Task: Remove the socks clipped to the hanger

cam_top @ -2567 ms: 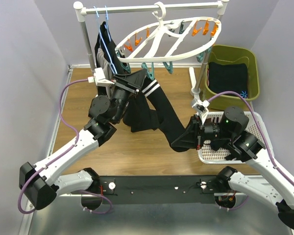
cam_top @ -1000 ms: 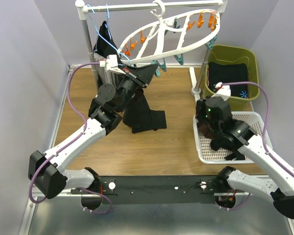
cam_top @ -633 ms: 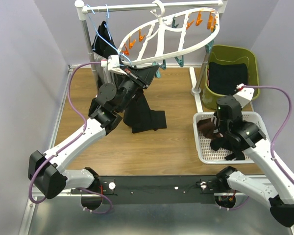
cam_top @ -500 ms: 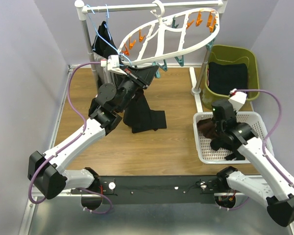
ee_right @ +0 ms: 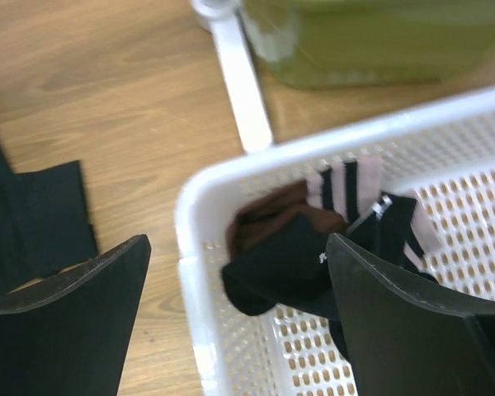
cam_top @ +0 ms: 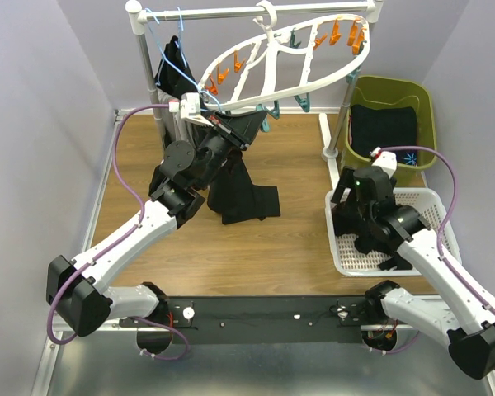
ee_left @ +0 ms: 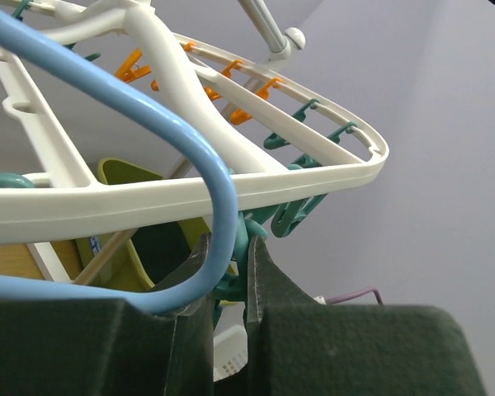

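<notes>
The white oval hanger (cam_top: 280, 62) hangs tilted from the rack bar, with orange and teal clips; I see no sock on it. My left gripper (cam_top: 254, 122) is raised at its near edge. In the left wrist view the hanger rim (ee_left: 297, 177) crosses above, and my left gripper (ee_left: 231, 264) is shut on a teal clip (ee_left: 241, 241), with a blue hanger (ee_left: 148, 124) curving against the left finger. My right gripper (cam_top: 344, 216) is open and empty over the white basket (cam_top: 429, 198). Socks (ee_right: 313, 247), brown and black with white striped cuffs, lie in the basket (ee_right: 190, 247) below the right gripper (ee_right: 235, 247).
Large black garments (cam_top: 243, 194) hang from the rack down to the floor beside my left arm. A green bin (cam_top: 396, 91) with folded dark cloth (cam_top: 384, 128) stands at the back right. The rack's left pole (cam_top: 144, 58) and white foot (ee_right: 239, 82) stand close by.
The right gripper carried a long sock to the basket, let it go and now hovers open there. The left gripper rose to the hanger's edge; the hanger tilted up.
</notes>
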You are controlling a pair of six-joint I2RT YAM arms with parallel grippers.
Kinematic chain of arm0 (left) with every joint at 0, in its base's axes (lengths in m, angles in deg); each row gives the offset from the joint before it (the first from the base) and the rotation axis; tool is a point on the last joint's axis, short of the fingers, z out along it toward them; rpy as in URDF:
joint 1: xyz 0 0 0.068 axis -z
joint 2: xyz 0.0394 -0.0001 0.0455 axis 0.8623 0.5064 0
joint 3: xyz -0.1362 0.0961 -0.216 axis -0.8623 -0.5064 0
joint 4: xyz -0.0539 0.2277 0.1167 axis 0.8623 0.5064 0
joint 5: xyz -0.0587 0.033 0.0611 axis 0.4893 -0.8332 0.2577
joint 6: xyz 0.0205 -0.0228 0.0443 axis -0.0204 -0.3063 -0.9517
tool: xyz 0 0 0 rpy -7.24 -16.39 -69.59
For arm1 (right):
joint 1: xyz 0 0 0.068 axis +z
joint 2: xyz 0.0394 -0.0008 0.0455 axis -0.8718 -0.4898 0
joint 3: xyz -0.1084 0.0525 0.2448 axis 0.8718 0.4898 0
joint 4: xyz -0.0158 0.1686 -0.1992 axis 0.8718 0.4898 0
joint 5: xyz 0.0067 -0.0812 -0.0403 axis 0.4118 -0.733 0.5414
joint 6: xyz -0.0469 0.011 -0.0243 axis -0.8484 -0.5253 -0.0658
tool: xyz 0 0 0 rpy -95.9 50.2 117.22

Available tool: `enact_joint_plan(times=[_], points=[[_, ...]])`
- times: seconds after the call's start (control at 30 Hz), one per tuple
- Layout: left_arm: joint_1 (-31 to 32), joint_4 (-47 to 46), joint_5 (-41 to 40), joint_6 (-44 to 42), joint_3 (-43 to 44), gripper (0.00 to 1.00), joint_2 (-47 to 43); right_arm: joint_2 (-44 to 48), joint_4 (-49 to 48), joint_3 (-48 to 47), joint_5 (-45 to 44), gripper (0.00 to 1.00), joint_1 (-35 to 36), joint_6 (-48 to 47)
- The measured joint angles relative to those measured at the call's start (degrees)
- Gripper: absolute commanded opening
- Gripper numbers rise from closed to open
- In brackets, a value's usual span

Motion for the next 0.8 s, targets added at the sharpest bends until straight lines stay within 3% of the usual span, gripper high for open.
enact_joint_plan(times=[0.37,0.53,0.8], points=[[0.0,0.5,1.2,-0.7,0.0,0.0,0.0,-1.0,-10.9,-1.0,20.9,0.96,0.0,-7.3],[0.0,2.8,1.5,-2.5,0.5,0.0,0.0,-7.0,-22.1,1.6,34.6,0.96,0.0,-8.0],[0.0,8.1,1.7,-5.9,3.3,0.0,0.0,-22.1,-45.3,2.4,45.5,0.97,3.3,-8.6]])
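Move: The nearer argyle sock hangs roughly 27 cm to the right hand's left, about 10 cm farther out and some 8 cm higher. The black garment's hem lies about 26 cm left, 8 cm ahead and 16 cm down; the white basket's middle is some 13 cm right, about level and 17 cm below. From the left hand, pinching a teal clip, that sock hangs about 14 cm below, 3 cm left and level with it. Sweeping fast to its left, some 20 cm and about 5 cm forward late on, the right hand leaves the basket for the hanging argyle socks, fingers wide open and empty. It arcs up about 3 cm and back down, swinging around counter-clockwise by roughly 50 degrees while its left side rolls up. The left hand keeps its pinch on the teal clip, tilting slightly and sinking about a centimetre. ##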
